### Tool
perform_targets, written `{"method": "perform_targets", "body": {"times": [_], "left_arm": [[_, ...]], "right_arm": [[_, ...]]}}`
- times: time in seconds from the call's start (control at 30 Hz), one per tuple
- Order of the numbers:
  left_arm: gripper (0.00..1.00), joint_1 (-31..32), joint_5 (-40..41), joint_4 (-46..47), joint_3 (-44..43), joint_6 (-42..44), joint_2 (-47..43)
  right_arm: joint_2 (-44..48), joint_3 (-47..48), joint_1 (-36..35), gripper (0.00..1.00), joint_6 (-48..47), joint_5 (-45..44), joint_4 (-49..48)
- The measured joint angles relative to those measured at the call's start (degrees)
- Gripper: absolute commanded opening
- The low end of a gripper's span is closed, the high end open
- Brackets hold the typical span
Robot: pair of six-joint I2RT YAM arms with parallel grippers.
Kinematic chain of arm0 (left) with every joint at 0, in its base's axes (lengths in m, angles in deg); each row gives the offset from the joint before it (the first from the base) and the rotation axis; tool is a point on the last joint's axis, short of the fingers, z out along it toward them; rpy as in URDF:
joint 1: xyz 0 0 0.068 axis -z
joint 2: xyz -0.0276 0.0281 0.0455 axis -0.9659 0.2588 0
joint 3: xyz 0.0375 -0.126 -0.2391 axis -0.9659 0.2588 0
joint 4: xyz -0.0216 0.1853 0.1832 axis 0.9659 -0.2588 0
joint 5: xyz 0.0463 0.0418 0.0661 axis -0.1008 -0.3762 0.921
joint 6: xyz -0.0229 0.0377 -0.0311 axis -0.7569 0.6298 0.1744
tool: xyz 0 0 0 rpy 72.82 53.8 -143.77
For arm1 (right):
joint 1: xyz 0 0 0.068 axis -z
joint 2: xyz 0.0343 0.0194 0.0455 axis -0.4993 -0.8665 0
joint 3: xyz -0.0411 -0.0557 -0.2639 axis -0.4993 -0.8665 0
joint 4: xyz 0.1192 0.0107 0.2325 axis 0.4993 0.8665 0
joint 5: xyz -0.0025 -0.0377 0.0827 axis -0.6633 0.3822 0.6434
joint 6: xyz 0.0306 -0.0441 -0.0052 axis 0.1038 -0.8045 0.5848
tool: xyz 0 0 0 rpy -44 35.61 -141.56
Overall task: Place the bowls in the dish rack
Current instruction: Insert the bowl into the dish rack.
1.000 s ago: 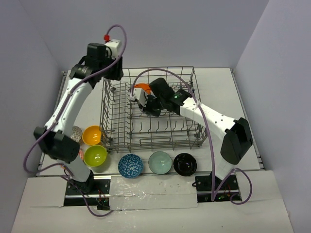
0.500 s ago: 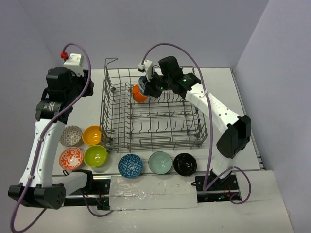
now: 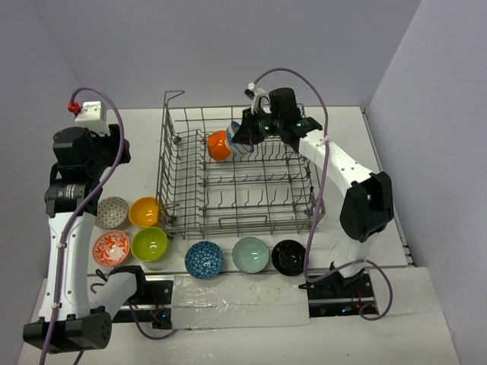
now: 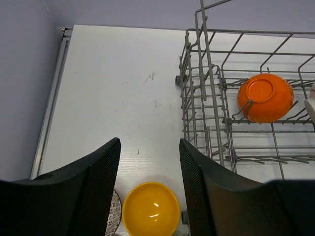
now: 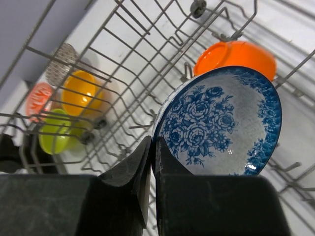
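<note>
The grey wire dish rack (image 3: 237, 199) stands mid-table with an orange bowl (image 3: 219, 145) on edge in its back row. Beside that bowl my right gripper (image 5: 153, 142) is shut on the rim of a blue-flowered bowl (image 5: 221, 123), held upright over the rack's back tines. My left gripper (image 4: 149, 142) hangs open and empty above a yellow bowl (image 4: 150, 209) left of the rack. On the table lie white-patterned (image 3: 112, 212), red-and-white (image 3: 111, 248), lime green (image 3: 149, 244), blue-patterned (image 3: 204, 259), pale teal (image 3: 250, 254) and black (image 3: 289, 257) bowls.
The rack's raised wire loop (image 3: 173, 96) stands at its back left corner. Walls close the table at the back and both sides. The loose bowls lie between the rack's front and left sides and the arm bases.
My left arm has swung away from the rack's back left corner to above the bowls on the left, its jaws widening. My right gripper has moved toward the rack's back, beside the orange bowl.
</note>
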Motion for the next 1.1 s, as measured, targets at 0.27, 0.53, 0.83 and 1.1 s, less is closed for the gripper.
{"method": "perform_targets", "body": {"times": [0.27,0.53,0.83,1.1], "left_arm": [[0.57,-1.8,-2.5,2.0,3.5,-0.5,-1.0],[0.59,-3.3,-4.2,2.8,5.6,-1.3,-2.8],[0.58,-4.6,-5.9,3.7,5.9,-1.7,-2.8],[0.59,-6.7,-7.9,4.0,7.9,-2.4,-3.4]], "right_arm": [[1.4,-7.8,3.6,0.0,12.6,6.1,-11.2],[6.0,-13.9,6.2,0.0,19.7,8.8,-22.3],[6.6,-20.2,11.2,0.0,30.0,10.2,-34.5],[6.6,-25.0,12.5,0.0,38.3,9.9,-43.7]]}}
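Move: The floral bowl in the right gripper is meant for the free tines just right of the orange bowl, about 7 cm ahead of that hand, straight in line and some 16 cm below. The orange bowl sits 7 cm ahead, 9 cm left and 16 cm down; the rack's back rail runs about 21 cm ahead, level sideways, 10 cm down. From the left hand the free tines lie roughly 15 cm ahead, 36 cm right, 25 cm down. Keep the right fingers pinched on the floral bowl's rim and carry it about 6 cm to the right, away from the orange bowl, lifting some 3 cm on the way and easing slightly forward late on. Meanwhile swing the fingertips up by about 30 degrees, from slanting down to nearly level. Let the open left gripper sink about 3 cm. ##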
